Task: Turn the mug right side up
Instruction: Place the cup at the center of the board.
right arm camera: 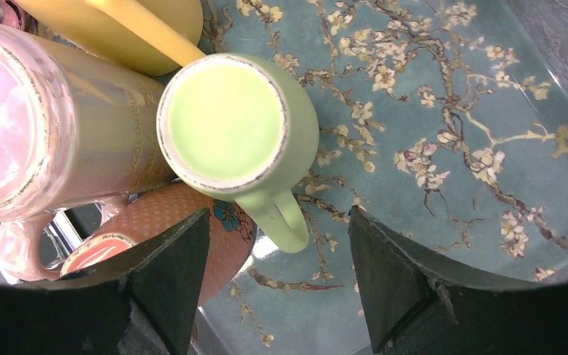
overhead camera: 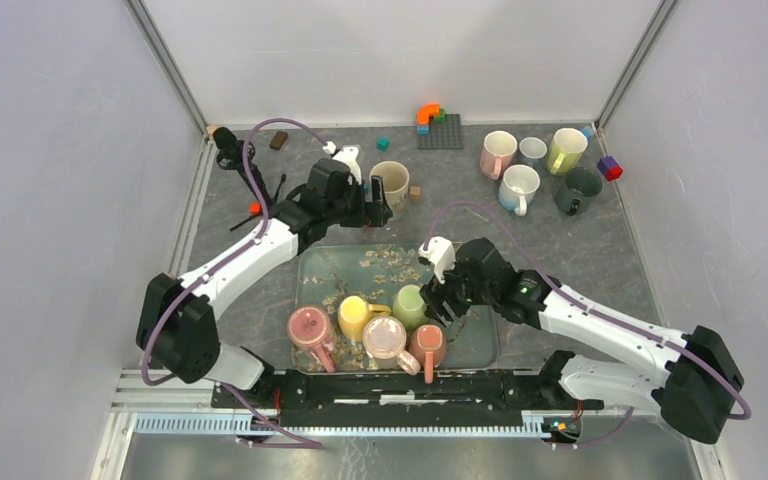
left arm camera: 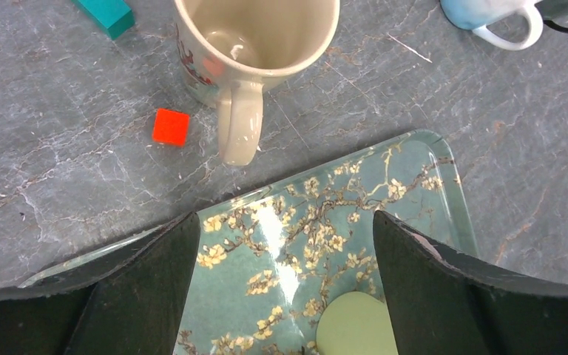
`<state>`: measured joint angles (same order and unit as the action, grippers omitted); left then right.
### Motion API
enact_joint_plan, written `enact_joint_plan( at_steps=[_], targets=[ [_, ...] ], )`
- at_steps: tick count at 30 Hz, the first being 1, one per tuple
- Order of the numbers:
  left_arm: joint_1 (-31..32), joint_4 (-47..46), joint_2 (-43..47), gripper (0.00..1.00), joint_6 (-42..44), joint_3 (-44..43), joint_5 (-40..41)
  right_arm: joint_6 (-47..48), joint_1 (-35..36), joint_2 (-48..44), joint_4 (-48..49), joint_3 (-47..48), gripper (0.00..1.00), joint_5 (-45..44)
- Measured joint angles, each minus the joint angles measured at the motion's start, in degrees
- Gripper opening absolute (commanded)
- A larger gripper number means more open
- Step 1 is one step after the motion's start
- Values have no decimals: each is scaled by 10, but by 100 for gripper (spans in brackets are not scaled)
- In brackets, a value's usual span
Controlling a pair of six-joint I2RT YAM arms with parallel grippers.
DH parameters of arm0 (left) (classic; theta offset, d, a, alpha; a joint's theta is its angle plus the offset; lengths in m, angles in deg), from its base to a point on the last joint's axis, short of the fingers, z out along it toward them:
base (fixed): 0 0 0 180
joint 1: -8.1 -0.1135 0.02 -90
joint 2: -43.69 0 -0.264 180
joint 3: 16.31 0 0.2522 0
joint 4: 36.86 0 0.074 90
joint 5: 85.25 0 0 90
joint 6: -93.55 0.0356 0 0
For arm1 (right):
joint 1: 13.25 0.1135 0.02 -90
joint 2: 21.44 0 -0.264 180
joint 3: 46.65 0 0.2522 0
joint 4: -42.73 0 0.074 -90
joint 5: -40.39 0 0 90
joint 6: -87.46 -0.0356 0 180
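An upside-down green mug (right arm camera: 229, 122) stands on the flowered tray (right arm camera: 451, 148), base up, among other overturned mugs. My right gripper (right arm camera: 279, 222) is open just above it, and the mug's handle (right arm camera: 285, 218) lies between the two fingers without touching either. In the top view the green mug (overhead camera: 410, 303) is beside the right gripper (overhead camera: 438, 298). A beige mug (left arm camera: 255, 44) stands upright on the table behind the tray, its handle pointing at my left gripper (left arm camera: 285, 244), which is open and empty above the tray's far edge (left arm camera: 414, 159).
A yellow mug (right arm camera: 118, 22), a pink mug (right arm camera: 37, 126) and an orange flowered mug (right arm camera: 207, 237) crowd the green one. Several upright mugs (overhead camera: 530, 165) stand at the back right. A red cube (left arm camera: 171, 126) and a teal block (left arm camera: 105, 13) lie near the beige mug.
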<state>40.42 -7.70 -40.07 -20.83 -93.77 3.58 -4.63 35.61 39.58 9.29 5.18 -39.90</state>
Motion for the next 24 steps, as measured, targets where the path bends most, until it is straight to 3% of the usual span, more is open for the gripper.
enact_joint_plan(
  at_steps=[4,18,24],
  targets=[
    [-3,11,19,94,0,0,-9,5,9,25,-1,8,66,2],
    [-18,21,60,96,0,4,-24,-19,13,57,23,8,24,-36],
    [-20,21,60,96,0,17,-26,-53,14,50,29,5,20,-116]
  ],
)
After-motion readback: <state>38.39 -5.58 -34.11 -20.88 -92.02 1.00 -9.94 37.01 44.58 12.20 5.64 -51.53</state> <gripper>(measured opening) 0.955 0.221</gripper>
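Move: From the right hand, the upside-down green mug's middle lies about 6 cm left, 2 cm ahead and roughly 3 cm lower, its handle pointing at the fingers. At similar height, the yellow mug is some 17 cm left and 1 cm back, the pale pink mug 11 cm left and 6 cm back, the orange mug 2 cm left and 8 cm back. From the left hand the green mug is about 17 cm back, 7 cm right and 10 cm below. Sink the open right gripper about 2 cm over the green mug's handle and close the fingers to pinch it, then carry the mug some 3 cm forward with a clockwise turn of about 10 degrees, easing slightly right at the end. Let the open left hand rise about 3 cm, then dip 1 cm, backing off leftward from the cream mug. ##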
